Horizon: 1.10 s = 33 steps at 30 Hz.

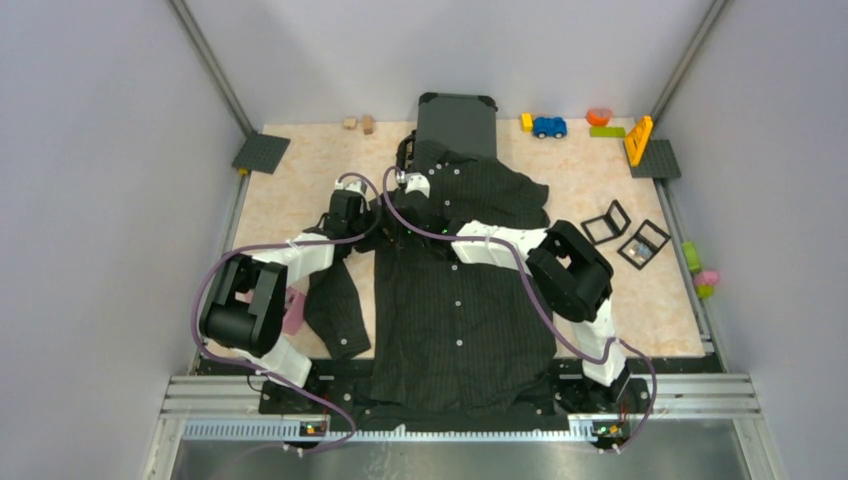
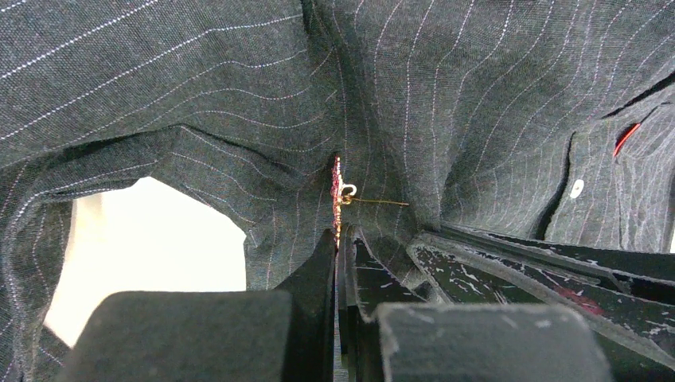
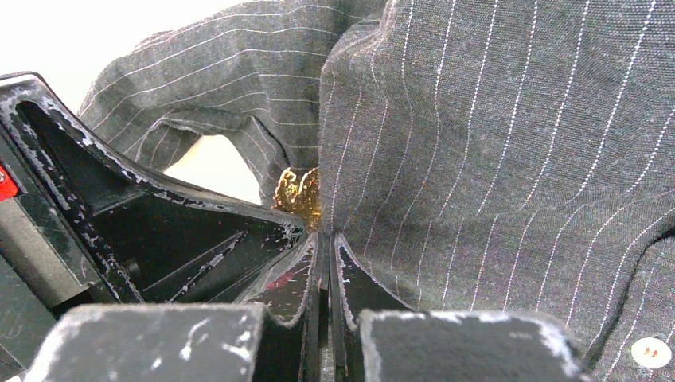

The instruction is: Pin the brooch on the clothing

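Note:
The clothing (image 1: 460, 300), a black pinstriped shirt, lies flat with its collar toward the far side. Both arms reach to its upper left shoulder. In the left wrist view my left gripper (image 2: 340, 235) is shut on the brooch (image 2: 337, 191), seen edge-on, red and gold. Its thin gold pin (image 2: 380, 202) sticks out to the right against the cloth (image 2: 477, 95). My right gripper (image 3: 322, 237) is shut on a fold of the shirt (image 3: 493, 143), with the gold brooch (image 3: 298, 193) just beyond its tips. In the top view the left gripper (image 1: 375, 215) and the right gripper (image 1: 395, 212) meet.
A dark grey suitcase (image 1: 457, 122) stands behind the collar. Toys line the back: a blue car (image 1: 549, 127), an orange piece (image 1: 638, 140), wooden blocks (image 1: 358, 123). Black baseplates (image 1: 261, 153) sit in the far corners. Small black frames (image 1: 605, 224) lie to the right.

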### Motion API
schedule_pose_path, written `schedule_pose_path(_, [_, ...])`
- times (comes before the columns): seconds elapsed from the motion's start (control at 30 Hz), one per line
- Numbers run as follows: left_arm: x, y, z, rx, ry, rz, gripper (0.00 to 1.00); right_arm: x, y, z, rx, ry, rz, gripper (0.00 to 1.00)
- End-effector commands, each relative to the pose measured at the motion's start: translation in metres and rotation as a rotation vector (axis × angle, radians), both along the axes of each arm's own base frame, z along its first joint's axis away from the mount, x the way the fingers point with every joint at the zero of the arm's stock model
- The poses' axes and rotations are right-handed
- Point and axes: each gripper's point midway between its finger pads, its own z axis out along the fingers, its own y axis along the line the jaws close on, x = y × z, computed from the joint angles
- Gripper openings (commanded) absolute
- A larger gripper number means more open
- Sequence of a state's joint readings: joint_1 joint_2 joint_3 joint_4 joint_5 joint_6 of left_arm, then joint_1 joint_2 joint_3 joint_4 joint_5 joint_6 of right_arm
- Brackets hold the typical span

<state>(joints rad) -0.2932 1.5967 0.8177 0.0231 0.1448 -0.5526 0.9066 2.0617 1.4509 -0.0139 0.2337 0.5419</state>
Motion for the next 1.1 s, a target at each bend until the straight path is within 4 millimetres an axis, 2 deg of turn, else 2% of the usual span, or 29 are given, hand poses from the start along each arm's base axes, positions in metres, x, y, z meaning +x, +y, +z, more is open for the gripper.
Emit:
schedule_pose_path(0.0, [0.015,-0.012,0.021,-0.059,-0.065,-0.005,0.0,0.006,0.007,0.024,0.056,-0.039,0.014,0.0])
schedule_pose_path(0.4, [0.009,-0.021,0.037,-0.175,-0.112,0.002,0.0,0.004,0.007,0.011,0.04,-0.013,0.019,0.0])
schedule_pose_path(0.53, [0.007,-0.019,0.04,-0.19,-0.127,0.008,0.0,0.002,0.007,0.016,0.028,-0.007,0.023,0.0])
schedule_pose_path(0.67, [0.004,-0.017,0.036,-0.2,-0.121,0.0,0.0,0.003,0.003,0.048,0.041,-0.052,0.032,0.22])
schedule_pose_path(0.77, [0.002,-0.017,0.037,-0.214,-0.127,-0.011,0.0,0.002,-0.005,0.071,0.043,-0.089,0.028,0.33])
schedule_pose_path(0.87, [-0.001,-0.018,0.04,-0.231,-0.146,-0.03,0.0,0.0,-0.015,0.091,0.05,-0.112,0.021,0.41])
schedule_pose_path(1.07, [-0.003,-0.024,0.046,-0.26,-0.165,-0.081,0.0,-0.001,-0.038,0.109,0.068,-0.135,-0.001,0.5])
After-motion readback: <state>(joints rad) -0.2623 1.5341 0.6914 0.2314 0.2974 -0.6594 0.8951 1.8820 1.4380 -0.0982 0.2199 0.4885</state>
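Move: The left gripper already holds the brooch at its fingertips, its pin pointing right; the shirt fold it works into lies about 2 cm to its right, level in height. The nearest shirt button is some 13 cm to its right, straight across and 4 cm lower; the red tag is about 17 cm right, 3 cm farther out and 4 cm lower. From the right gripper, shut on that fold, the brooch lies about 2 cm left and 1 cm lower. Keep the brooch gripped and ease the left gripper about 1.5 cm right into the fold, lifting it nearly 2 cm and rolling it some 10 degrees so its right side rises. Hold the right gripper still on the cloth meanwhile, then open it to about half, let go of the fold and lift straight away about 7 cm, drifting slightly right. ##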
